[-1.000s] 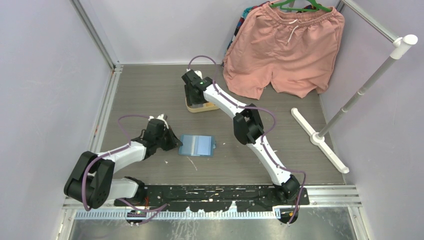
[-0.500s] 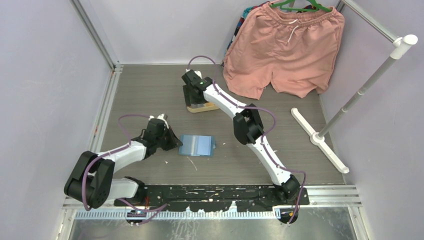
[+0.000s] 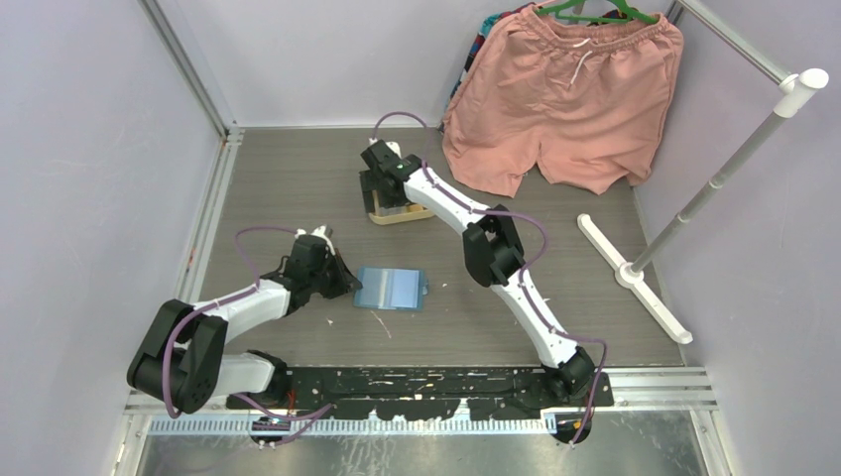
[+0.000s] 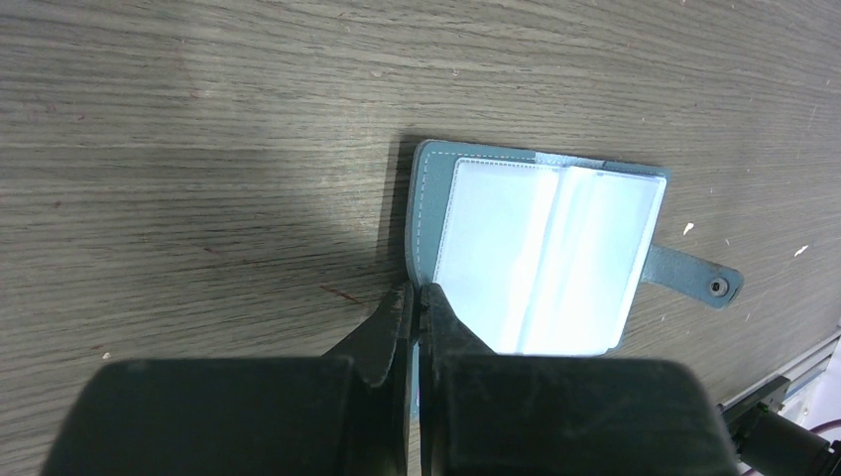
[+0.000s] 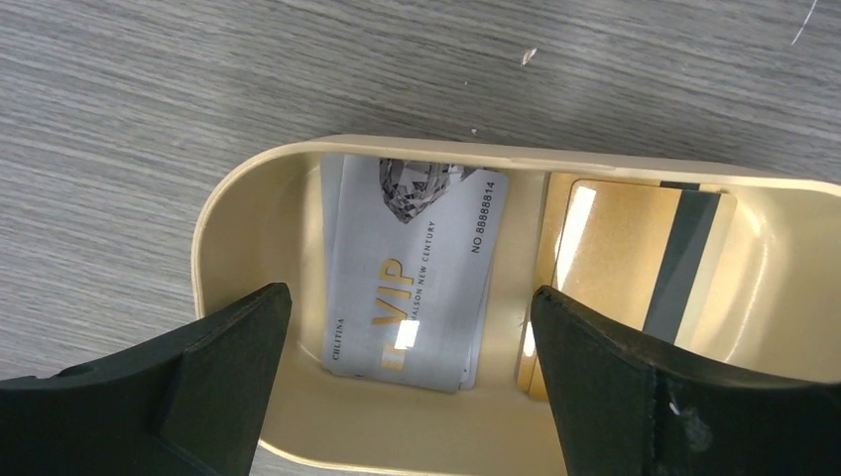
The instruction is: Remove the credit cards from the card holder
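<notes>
The teal card holder (image 3: 392,289) lies open on the wooden table, its pale inner pockets (image 4: 540,258) facing up and its snap tab (image 4: 694,278) to the right. My left gripper (image 4: 417,290) is shut on the holder's near left edge, low on the table (image 3: 353,286). My right gripper (image 5: 409,296) hangs open over the yellow oval tray (image 5: 238,198) further back (image 3: 397,214). A silver VIP credit card (image 5: 417,248) rests on another pale card in the tray's left half. A gold card with a dark stripe (image 5: 625,258) lies in the right half. Nothing is between the right fingers.
Pink shorts (image 3: 560,99) hang on a green hanger at the back right. A white rack foot (image 3: 635,278) lies on the table's right side, with its pole (image 3: 734,159) slanting up. Lilac walls close in on both sides.
The right gripper has opened wider over the tray. The left arm and the card holder have stayed in place.
</notes>
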`<state>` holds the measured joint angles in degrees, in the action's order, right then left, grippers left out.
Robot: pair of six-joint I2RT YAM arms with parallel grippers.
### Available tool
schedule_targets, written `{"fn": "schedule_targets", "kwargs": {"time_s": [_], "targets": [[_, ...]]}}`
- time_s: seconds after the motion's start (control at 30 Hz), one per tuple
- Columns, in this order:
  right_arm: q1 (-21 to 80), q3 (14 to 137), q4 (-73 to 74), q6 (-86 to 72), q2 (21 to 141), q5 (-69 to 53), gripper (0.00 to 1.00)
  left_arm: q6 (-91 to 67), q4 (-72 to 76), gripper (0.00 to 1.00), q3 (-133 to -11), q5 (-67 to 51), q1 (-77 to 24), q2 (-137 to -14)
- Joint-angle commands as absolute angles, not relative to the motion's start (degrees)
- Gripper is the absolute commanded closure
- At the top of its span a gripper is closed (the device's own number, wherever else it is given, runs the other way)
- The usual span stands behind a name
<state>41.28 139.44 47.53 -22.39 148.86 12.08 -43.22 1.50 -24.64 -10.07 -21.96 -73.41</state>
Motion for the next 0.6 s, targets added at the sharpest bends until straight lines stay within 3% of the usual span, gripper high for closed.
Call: {"fn": "schedule_targets", "kwargs": {"time_s": [0.0, 0.17, 0.57], "targets": [[41.6, 138.1, 42.8, -21.6, 139.7, 13.5, 0.03, -41.3, -2.3, 1.00, -25.5, -7.1, -21.6, -74.0], [41.6, 134.5, 39.4, -21.3, 133.2, 15.7, 0.03, -41.4, -2.0, 1.00, -25.5, -7.4, -21.6, -73.9], [48.0, 109.0, 31.1, -22.3, 117.7, 17.8, 0.05, -42.5, -0.7, 1.00, -25.1, -7.7, -21.6, -73.8]]}}
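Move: The silver VIP cards lie in the cream box, almost directly under the right hand's open fingers, about 1 cm ahead and 2 cm below. The orange cards are roughly 7 cm to the right of them in the same box, while the opened card holder lies some 20 cm back from the right hand, level with it sideways. From the left hand, the silver cards are about 21 cm ahead and 7 cm to the right. Empty and already spread wide on either side of the silver cards, the right hand lifts fast, straight up out of the cream box by about 15 cm, fingers staying open and gripping nothing. On the way up the wrist tilts some 15 degrees so that the fingertips swing forward and a little to the left, and near the top the hand begins to draw back about 3 cm, to the card holder's side of the box. ##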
